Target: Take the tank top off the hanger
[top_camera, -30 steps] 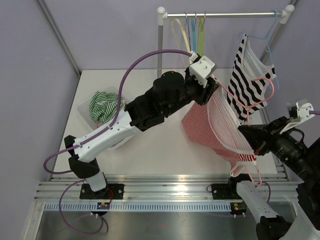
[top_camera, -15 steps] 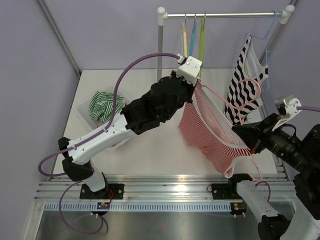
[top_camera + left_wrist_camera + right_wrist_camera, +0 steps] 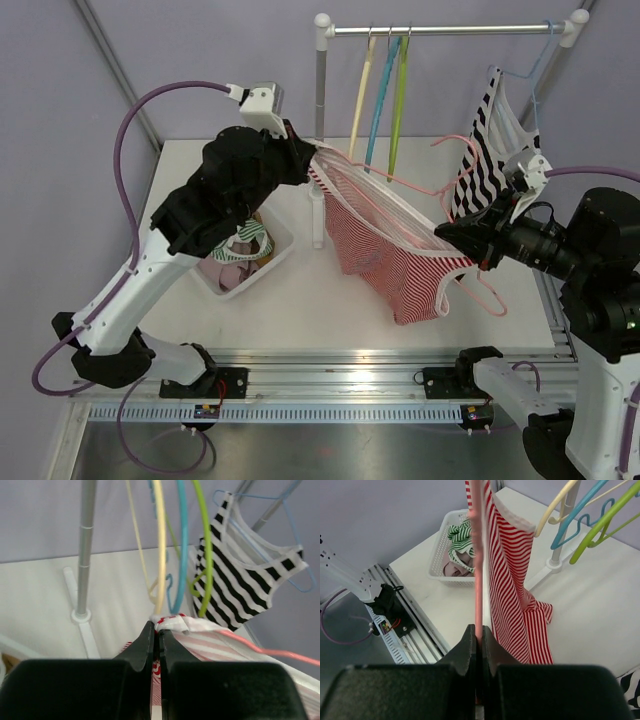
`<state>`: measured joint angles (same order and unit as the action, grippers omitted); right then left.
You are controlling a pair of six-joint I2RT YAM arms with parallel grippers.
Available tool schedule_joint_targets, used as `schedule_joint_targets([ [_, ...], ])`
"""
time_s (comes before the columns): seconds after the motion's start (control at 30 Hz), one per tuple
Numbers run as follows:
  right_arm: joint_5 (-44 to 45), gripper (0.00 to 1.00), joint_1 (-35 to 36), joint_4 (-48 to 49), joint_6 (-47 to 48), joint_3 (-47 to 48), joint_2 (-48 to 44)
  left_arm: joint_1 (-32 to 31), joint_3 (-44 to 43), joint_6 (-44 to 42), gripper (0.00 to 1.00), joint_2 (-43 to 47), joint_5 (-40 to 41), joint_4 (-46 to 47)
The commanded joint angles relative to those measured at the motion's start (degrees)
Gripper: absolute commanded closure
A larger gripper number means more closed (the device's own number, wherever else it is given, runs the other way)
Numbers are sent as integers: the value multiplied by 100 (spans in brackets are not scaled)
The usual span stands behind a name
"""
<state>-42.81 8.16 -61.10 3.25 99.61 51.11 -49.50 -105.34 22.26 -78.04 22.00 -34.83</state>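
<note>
A red-and-white striped tank top [image 3: 385,262] hangs stretched above the table between my two grippers. My left gripper [image 3: 312,160] is shut on its white-edged strap [image 3: 172,622] at the upper left. My right gripper [image 3: 447,235] is shut on the pink hanger [image 3: 405,183], which runs along the top's upper edge; its bar [image 3: 477,560] shows in the right wrist view beside the striped cloth [image 3: 512,590]. The top's lower part droops toward the table.
A clothes rail [image 3: 440,30] at the back carries yellow [image 3: 358,95], blue [image 3: 380,95] and green [image 3: 398,95] bare hangers and a black-and-white striped top [image 3: 490,150] on a light-blue hanger. A white basket [image 3: 285,245] with clothes sits at the left under my left arm.
My left gripper has swung far left with the strap, pulling the top out wide. My right gripper has shifted a little left with the pink hanger. The top now hangs more level.
</note>
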Motion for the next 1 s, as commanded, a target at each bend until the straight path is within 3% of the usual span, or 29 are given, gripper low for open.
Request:
schedule_joint_targets([
  [0.0, -202, 100, 19, -8, 80, 59, -427, 976, 214, -20, 100, 324, 783, -279],
  [0.13, -315, 100, 19, 107, -70, 23, -278, 1056, 926, -608, 100, 737, -388, 693],
  [0.27, -351, 100, 19, 255, 62, -73, -320, 1143, 1016, -461, 100, 720, -100, 601],
  [0.33, -273, 100, 19, 693, -112, -266, -583, 1223, 1024, -389, 100, 615, -379, 477],
  [0.43, -236, 100, 19, 2763, -1314, -1336, -1179, 1241, 1644, -310, 100, 876, -1405, 931],
  [0.47, -306, 100, 19, 4310, -2092, -2140, -1330, 1241, 1918, -249, 100, 1017, -1748, 1204],
  [0.53, -334, 100, 19, 5918, -3366, -3240, -1568, 1232, 2828, -91, 100, 1447, -2951, 2231],
  [0.57, -325, 100, 19, 7239, -3661, -3481, -1561, 1223, 3087, -73, 100, 1563, -3399, 2583],
  [0.6, -264, 100, 19, 7662, -3891, -3632, -1526, 1214, 3359, -29, 100, 1677, -4083, 3126],
  [0.7, -220, 100, 19, 8648, -4489, -3818, -1149, 1179, 3950, -72, 100, 1784, -5113, 3447],
  [0.87, 614, 100, 19, 9990, -4990, -4115, -892, 645, 4328, -590, 100, 1503, -5241, 2957],
  [0.9, 938, 100, 19, 10125, -4913, -4195, -936, 538, 4442, -609, 100, 1398, -4771, 2755],
  [0.93, 1124, 100, 19, 9987, -4451, -4126, -1119, 372, 4513, -531, 100, 1362, -4427, 2693],
  [0.97, 1299, 100, 19, 8794, -4055, -3917, -1217, 318, 4574, -469, 100, 1336, -3806, 2648],
])
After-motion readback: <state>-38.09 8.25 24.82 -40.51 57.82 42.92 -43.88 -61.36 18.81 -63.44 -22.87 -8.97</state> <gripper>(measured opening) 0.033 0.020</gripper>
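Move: The left hand holds the red-striped tank top, whose middle lies about 6 cm back, 12 cm right and 10 cm below; the open table spot below the top is some 7 cm back, 11 cm right and 46 cm down. The white basket stands 6 cm ahead, 20 cm left, 42 cm below. From the right hand, gripping the pink hanger, the rack's rod spot is roughly 40 cm ahead, 5 cm left, 5 cm up; the bare hangers 36 cm ahead, 10 cm left, 8 cm below. Leftward and down first, about 4 cm each, the left hand draws the pinched tank top off the hanger, then swings down, back and to the right, ending some 15 cm lower and turned about 40 degrees clockwise. The right hand keeps its grip on the pink hanger, nearly still at first, then lifts it up and forward about 8 cm, its fingers tipping upward, clear of the top and towards the rod. ##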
